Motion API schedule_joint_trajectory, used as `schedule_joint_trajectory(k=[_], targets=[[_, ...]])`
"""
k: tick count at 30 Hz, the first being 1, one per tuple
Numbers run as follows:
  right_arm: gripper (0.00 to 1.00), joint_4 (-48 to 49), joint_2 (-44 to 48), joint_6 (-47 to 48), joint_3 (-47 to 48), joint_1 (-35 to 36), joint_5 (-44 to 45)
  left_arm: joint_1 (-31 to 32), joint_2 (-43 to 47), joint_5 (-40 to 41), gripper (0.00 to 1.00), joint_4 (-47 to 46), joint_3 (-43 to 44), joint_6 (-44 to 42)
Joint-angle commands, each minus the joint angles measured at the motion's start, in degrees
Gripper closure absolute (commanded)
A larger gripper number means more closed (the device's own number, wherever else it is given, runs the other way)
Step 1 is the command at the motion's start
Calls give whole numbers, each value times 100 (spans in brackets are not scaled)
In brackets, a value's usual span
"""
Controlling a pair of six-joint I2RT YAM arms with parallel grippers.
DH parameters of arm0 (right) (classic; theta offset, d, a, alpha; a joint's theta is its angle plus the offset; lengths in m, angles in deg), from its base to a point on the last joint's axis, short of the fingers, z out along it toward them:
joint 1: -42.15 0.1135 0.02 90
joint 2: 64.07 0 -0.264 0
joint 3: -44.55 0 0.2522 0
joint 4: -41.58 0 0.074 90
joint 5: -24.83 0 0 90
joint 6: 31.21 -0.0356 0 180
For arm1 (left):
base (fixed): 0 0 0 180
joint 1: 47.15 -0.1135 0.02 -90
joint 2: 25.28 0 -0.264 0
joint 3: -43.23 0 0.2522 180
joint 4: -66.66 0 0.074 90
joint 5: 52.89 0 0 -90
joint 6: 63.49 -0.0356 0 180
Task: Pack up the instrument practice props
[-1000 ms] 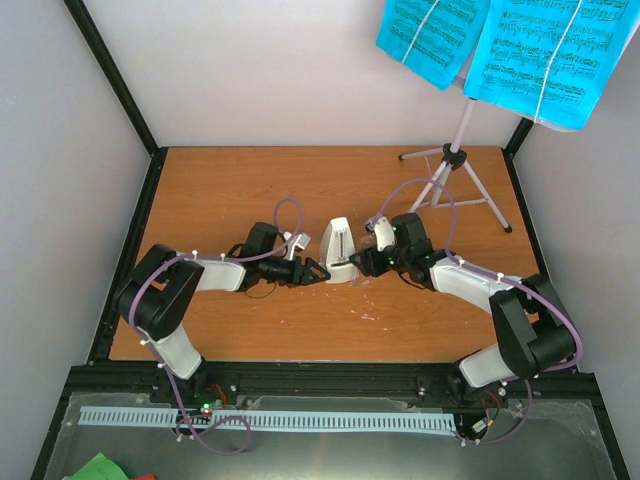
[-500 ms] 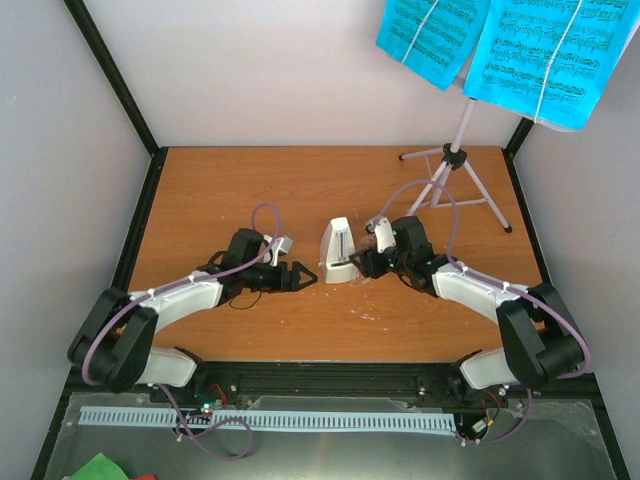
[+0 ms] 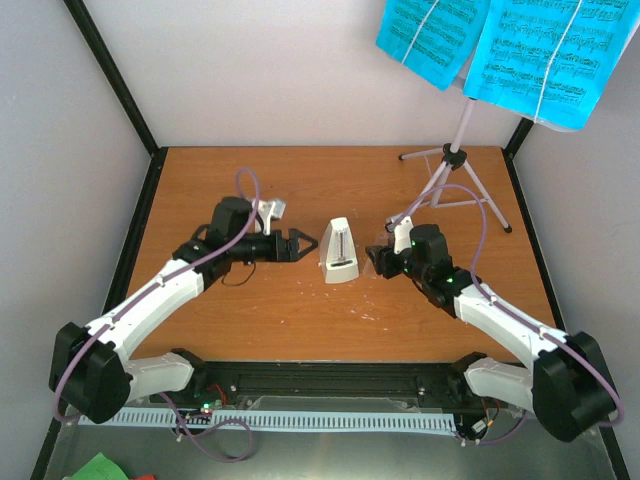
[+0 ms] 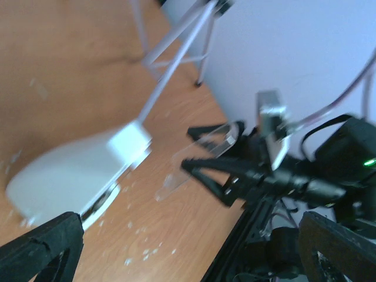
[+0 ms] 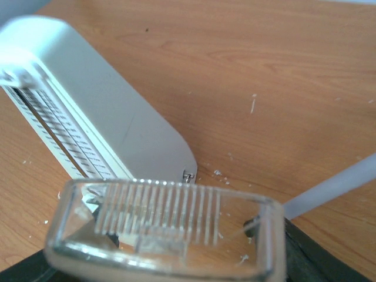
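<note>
The white metronome [image 3: 338, 252] stands upright mid-table, its scale face bare; it also shows in the left wrist view [image 4: 70, 170] and the right wrist view [image 5: 100, 111]. My right gripper [image 3: 380, 260] is just right of it, shut on the clear tapered cover [image 5: 164, 229], held off the metronome; the cover also shows in the left wrist view [image 4: 200, 155]. My left gripper [image 3: 302, 246] is open and empty, a little left of the metronome. The lilac tripod music stand [image 3: 455, 160] stands at the back right, carrying the cyan sheet-music pages [image 3: 545, 55].
The stand's legs [image 3: 490, 205] spread over the table's back right corner, close behind my right arm. Black frame rails [image 3: 135, 250] edge the wooden table. Small white crumbs lie on the wood in front of the metronome.
My right gripper has drawn back to the right with the clear cover, leaving the metronome bare. My left gripper has moved back and away from the metronome as the arm stretched out.
</note>
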Motion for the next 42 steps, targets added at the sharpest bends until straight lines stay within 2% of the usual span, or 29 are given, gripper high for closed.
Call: schedule_joint_trajectory(k=[1, 6, 10, 13, 16, 19, 24, 29, 42], targets=[[50, -316, 734, -107, -68, -13, 288, -261, -221, -719, 1, 412, 1151, -670], [50, -196, 1295, -553, -221, -4, -94, -513, -1116, -1804, 0, -97, 1553, -922], [50, 240, 1473, -1039, -497, 73, -488, -489, -1808, -2301, 7, -391, 1663, -955], [50, 552, 1549, -1120, -700, 195, -478, -427, -2005, -2244, 13, -536, 1662, -1107], [50, 714, 1513, -1117, -797, 278, -473, -355, -2233, -1949, 26, -462, 1665, -1312], [50, 796, 1396, -1070, -793, 369, -464, -314, -2516, -1745, 33, -274, 1761, -1533], [50, 870, 1351, -994, -831, 495, -386, -272, -2775, -1687, 35, -396, 1764, -1568], [50, 840, 1409, -869, -873, 523, -406, -105, -2971, -1071, 35, -72, 2093, -1798], [50, 861, 1483, -856, -929, 633, -414, -83, -3186, -1265, 43, -274, 1901, -1803]])
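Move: The left hand hangs empty and wide open, with the white metronome's middle some 7 cm ahead of it, 8 cm to its right and 17 cm below. The right hand holds the clear front cover; from it the metronome's middle is about 6 cm ahead, 8 cm to the left and 7 cm below. The nearest music stand foot is roughly 9 cm to the right of the metronome's middle and 2 cm farther out, on the table. The left hand arcs up about 8 cm while going forward, then comes down to end about 6 cm below its starting height, some 8 cm farther forward and 6 cm to the right at the metronome's top, turning about 15 degrees clockwise as its fingers narrow from wide open to a little over half around that top. Meanwhile the right hand keeps its hold on the clear cover and draws it back about 5 cm, rising about 5 cm before settling to some 3 cm above its start, tilting its left side up and shifting slightly left. ##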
